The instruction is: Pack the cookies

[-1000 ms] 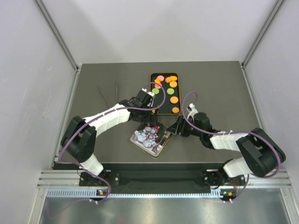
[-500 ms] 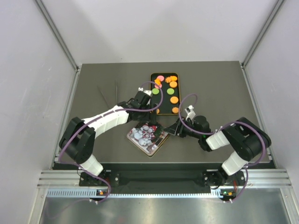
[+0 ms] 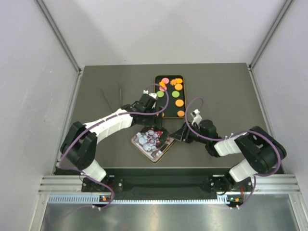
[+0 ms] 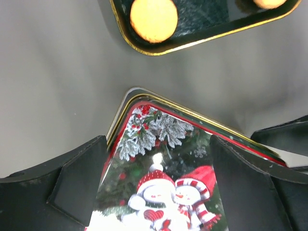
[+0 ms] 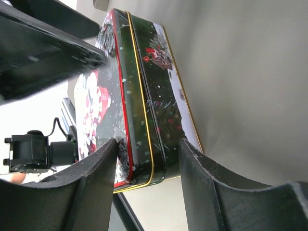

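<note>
The cookies [image 3: 179, 103], orange, green and pink discs, lie in a black gold-rimmed tray [image 3: 156, 84] at the table's middle. Two orange cookies show in the left wrist view, in the tray's [image 4: 202, 41] near corners. A closed snowman Christmas tin [image 3: 152, 140] sits in front of the tray. My left gripper [image 3: 155, 124] is open, its jaws straddling the tin's far corner [image 4: 159, 144]. My right gripper [image 3: 175, 136] is closed on the tin's right corner [image 5: 144, 110], gripping it between its fingers.
Two thin dark sticks [image 3: 119, 94] lie on the table left of the tray. Grey walls enclose the table on three sides. The left arm's forearm [image 3: 113, 120] crosses the table left of the tin.
The tin has slid slightly left and away and turned a little. The right gripper has barely moved. The left gripper has stayed at the tin's far corner.
</note>
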Controlling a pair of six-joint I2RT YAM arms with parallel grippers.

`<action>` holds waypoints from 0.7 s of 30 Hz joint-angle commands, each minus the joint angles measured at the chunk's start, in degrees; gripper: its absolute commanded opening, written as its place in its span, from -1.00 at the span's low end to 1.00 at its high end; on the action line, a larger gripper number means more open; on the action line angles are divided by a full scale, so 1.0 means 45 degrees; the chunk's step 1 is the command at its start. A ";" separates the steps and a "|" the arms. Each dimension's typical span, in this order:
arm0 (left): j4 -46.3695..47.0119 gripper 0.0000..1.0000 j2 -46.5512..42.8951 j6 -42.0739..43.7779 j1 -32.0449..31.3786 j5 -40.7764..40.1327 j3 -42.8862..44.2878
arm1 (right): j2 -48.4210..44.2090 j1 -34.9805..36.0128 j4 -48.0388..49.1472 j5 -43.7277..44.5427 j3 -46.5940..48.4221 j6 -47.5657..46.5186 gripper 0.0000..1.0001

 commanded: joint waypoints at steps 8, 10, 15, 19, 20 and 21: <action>-0.1157 0.86 -0.2549 -0.0835 0.1435 -0.1084 0.0509 | -0.0963 0.0211 -0.4328 0.0973 0.0459 -0.1334 0.46; -0.1198 0.86 -0.3113 -0.1169 0.1883 -0.0968 0.0098 | -0.1450 0.0192 -0.5206 0.1189 0.0694 -0.1705 0.59; -0.0342 0.86 -0.4696 -0.2166 0.2627 -0.0091 -0.2164 | -0.2661 0.0211 -0.6983 0.2009 0.1455 -0.2563 0.72; 0.0364 0.86 -0.5577 -0.2518 0.2667 0.0536 -0.3262 | -0.3580 0.0211 -0.9302 0.3216 0.2314 -0.3306 0.70; 0.0423 0.86 -0.5655 -0.2596 0.2667 0.0536 -0.3380 | -0.3775 0.0192 -0.9659 0.3414 0.2741 -0.3443 0.70; 0.0462 0.86 -0.5733 -0.2577 0.2667 0.0536 -0.3516 | -0.4125 0.0211 -1.0049 0.3610 0.2958 -0.3735 0.64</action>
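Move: The closed cookie tin sits cornerwise on the table. Its middle is about 8 cm back from my left hand, 2 cm to its left and some 5 cm below; from my right hand, which grips its right corner, it is about 9 cm left, 2 cm back and 3 cm below. The cookie tray's middle lies about 13 cm ahead of my left hand and 6 cm to its right, 7 cm lower, and its near-left cookie about 5 cm ahead and 1 cm right. I open my right fingers from half to nearly wide, letting go of the tin's right corner, and draw that hand about 3 cm to the right as its fingertips tip down. My left hand, still open, rises some 8 cm off the tin's far corner and swings about 9 cm left, turning some 20 degrees counter-clockwise, then draws back and sinks halfway again. ##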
